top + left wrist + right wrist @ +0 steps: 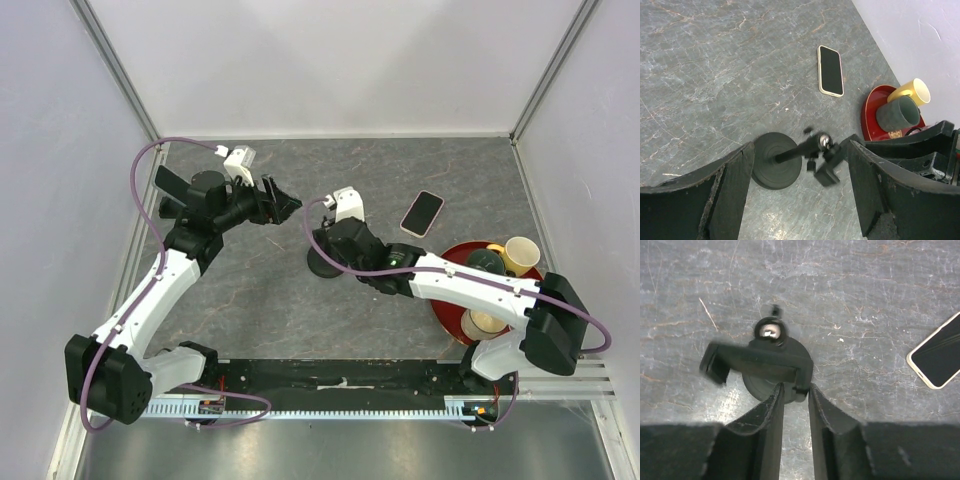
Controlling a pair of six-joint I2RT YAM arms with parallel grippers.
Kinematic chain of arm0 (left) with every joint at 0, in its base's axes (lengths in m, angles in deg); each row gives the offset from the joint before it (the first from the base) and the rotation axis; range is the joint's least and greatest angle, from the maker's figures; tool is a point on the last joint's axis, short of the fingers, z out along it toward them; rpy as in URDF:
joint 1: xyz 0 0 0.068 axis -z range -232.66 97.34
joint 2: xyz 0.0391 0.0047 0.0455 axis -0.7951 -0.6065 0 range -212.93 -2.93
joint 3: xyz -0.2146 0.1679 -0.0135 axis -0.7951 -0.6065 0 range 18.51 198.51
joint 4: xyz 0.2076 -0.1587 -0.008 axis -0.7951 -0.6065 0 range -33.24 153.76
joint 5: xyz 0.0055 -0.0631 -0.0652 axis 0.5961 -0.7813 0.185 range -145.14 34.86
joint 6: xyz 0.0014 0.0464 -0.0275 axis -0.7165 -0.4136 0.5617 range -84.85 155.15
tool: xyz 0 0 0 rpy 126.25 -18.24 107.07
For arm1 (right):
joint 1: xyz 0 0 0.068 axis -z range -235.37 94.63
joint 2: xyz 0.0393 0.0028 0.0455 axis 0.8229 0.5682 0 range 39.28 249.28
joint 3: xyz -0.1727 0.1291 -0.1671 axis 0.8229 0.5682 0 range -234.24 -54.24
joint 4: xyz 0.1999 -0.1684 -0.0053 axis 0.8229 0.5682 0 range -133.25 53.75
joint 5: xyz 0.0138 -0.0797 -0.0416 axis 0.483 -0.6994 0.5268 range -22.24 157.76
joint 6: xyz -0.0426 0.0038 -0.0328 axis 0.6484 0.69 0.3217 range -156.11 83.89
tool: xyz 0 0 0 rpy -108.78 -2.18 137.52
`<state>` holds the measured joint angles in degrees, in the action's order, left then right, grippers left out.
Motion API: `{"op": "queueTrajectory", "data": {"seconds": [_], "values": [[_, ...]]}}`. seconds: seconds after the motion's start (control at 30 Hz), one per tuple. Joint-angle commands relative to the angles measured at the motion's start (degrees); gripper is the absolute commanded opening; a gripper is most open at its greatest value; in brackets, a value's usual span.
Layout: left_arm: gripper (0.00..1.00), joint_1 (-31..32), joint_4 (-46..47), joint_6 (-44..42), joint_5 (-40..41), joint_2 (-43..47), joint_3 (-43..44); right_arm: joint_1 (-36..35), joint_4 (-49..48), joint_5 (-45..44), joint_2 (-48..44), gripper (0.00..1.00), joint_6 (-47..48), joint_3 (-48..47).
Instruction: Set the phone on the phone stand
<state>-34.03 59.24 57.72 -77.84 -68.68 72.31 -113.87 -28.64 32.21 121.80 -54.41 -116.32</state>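
The phone (422, 213) lies flat, screen up, on the grey table at the back right, also seen in the left wrist view (831, 70) and at the right edge of the right wrist view (940, 357). The black phone stand (325, 265) has a round base (777, 160) and a blurred clamp head (757, 365). My right gripper (796, 386) is over the stand (322, 243), its jaws a narrow gap apart with the fingertips at the clamp's right end. My left gripper (801, 146) hangs wide open above and to the left of the stand (290, 205), holding nothing.
A red plate (450, 255) at the right carries a yellow mug (520, 252), a dark mug (485, 262) and a pale cup (485, 322). White walls enclose the table on three sides. The right arm stretches across in front of the plate.
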Motion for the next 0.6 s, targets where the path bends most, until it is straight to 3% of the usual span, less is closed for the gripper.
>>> {"op": "queueTrajectory", "data": {"seconds": [0.0,0.03,0.1,0.13,0.23,0.37,0.57], "values": [[0.8,-0.35,0.91,1.25,-1.03,0.63,1.31,0.75,-5.21,0.65,-0.96,0.37,-2.96,-3.04],[0.8,-0.44,0.91,1.25,-1.12,0.63,1.22,0.84,-4.6,0.83,-1.05,0.5,-3.14,-3.22],[0.8,-0.44,0.91,1.34,-1.29,0.63,1.22,0.76,-3.01,0.75,-1.92,0.65,-3.66,-3.57],[0.8,-0.44,0.91,1.43,-1.38,0.63,1.31,0.76,-2.66,0.66,-2.71,0.81,-3.75,-3.4],[0.8,-0.61,0.91,1.69,-1.47,0.72,1.22,1.11,-2.04,0.13,-6.22,0.98,-4.02,-2.34],[0.8,-0.97,1.09,2.3,-1.82,0.81,1.13,3.65,-2.31,-3.19,-10.71,0.98,-4.98,0.12],[0.8,-0.97,1.44,2.83,-2.35,0.54,0.96,18.13,-1.34,-1.9,-10.02,0.98,-15.52,2.76]]}}
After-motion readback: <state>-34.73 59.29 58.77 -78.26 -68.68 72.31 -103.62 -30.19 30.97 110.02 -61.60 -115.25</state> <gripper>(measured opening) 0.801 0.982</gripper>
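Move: The phone, next to be fetched, lies flat on the table about 10 cm ahead of the right hand, some 20 cm to its right and 15 cm below. The phone stand is right at the right hand, its middle level, about 3 cm left and 6 cm below; the red tray lies some 11 cm back and 34 cm right, its dark cup about 4 cm back and 35 cm right. From the left hand the phone is about 6 cm ahead, 32 cm right. The phone stand's holder, its right end still between the right fingertips, which have just begun to part, comes free as they open wide. The right hand lifts off about 7 cm, at first almost straight up, then sweeps some 7 cm right and a little forward across the table towards the phone's side, rolling its left side up and turning clockwise, each about 15 degrees. ##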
